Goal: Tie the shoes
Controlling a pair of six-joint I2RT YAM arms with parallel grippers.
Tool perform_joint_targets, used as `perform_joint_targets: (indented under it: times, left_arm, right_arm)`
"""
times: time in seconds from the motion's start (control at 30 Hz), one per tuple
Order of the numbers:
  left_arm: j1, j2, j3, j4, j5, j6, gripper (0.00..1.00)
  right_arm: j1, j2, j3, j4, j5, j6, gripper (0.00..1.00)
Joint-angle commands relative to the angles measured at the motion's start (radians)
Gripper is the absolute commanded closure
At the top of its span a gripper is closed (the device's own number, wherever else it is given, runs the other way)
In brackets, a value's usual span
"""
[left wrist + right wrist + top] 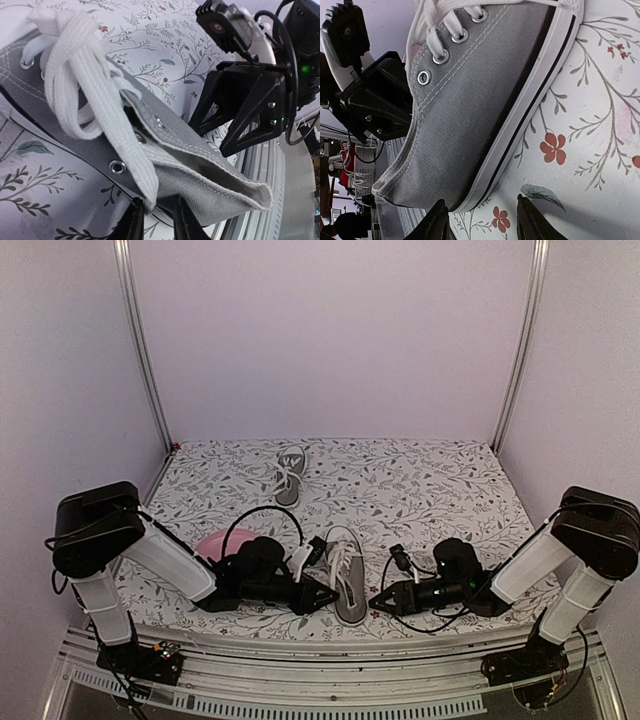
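Observation:
Two grey shoes with white laces lie on the flowered cloth: the near shoe [347, 578] between my grippers and the far shoe [288, 476] at the back. My left gripper [322, 592] [157, 220] is at the near shoe's [200, 175] left side. The loose end of a white lace [145, 180] hangs between its narrowly parted fingers, touching one and apart from the other. My right gripper [378, 602] [482, 220] is open at the shoe's [470, 110] heel, one finger [437, 222] by the white sole edge, the other over bare cloth.
A round pink plate [212, 543] lies left of the near shoe, partly under my left arm. The table's metal front rail [330, 645] runs just in front of both grippers. White walls close the back and sides.

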Motion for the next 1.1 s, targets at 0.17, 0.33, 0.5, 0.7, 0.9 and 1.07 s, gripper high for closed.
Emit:
perform_joint_targets:
  times: [0.17,0.33,0.5,0.7,0.9,1.07]
  left_arm:
    - [0.022,-0.004,0.01,0.063,0.042,-0.019,1.0]
    - [0.044,-0.044,0.031,0.005,0.135,-0.082,1.0]
    - [0.062,-0.109,0.059,-0.113,0.251,-0.153,1.0]
    - [0.105,-0.126,0.097,-0.215,0.389,-0.288,1.0]
    - [0.106,-0.069,0.105,-0.141,0.453,-0.465,1.0]
    - [0.106,-0.045,0.095,0.002,0.449,-0.598,1.0]
  right_arm:
    - [0.007,0.113,0.054,0.012,-0.094,-0.02,0.68]
    - [0.008,0.17,0.097,0.014,-0.147,-0.033,0.76]
    - [0.021,0.189,0.125,0.006,-0.171,-0.046,0.78]
    - [0.043,0.207,0.163,-0.026,-0.177,-0.063,0.79]
    - [0.054,0.208,0.178,-0.053,-0.171,-0.075,0.79]
    - [0.065,0.21,0.195,-0.072,-0.17,-0.086,0.79]
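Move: The lace's loose end hangs practically between the left fingertips. From that hand, the bundled laces are about 8 cm ahead, 1 cm right and 4 cm higher, and the shoe's heel is 3 cm back and 4 cm right at much the same height. The right hand has the heel roughly 5 cm to its left, 2 cm back and 1 cm up, with the lace end 9 cm left, 2 cm ahead and 2 cm up. The lace end is pinched as the left fingers shut fully, then carried up about 5 cm and 2 cm back, the wrist rolling some 30 degrees about the fingers' line. Meanwhile the shoe's heel is met by the right hand, which goes about 4 cm left at low height, narrows its fingers to roughly half their gap against the heel's lower edge and turns about 10 degrees counter-clockwise. ##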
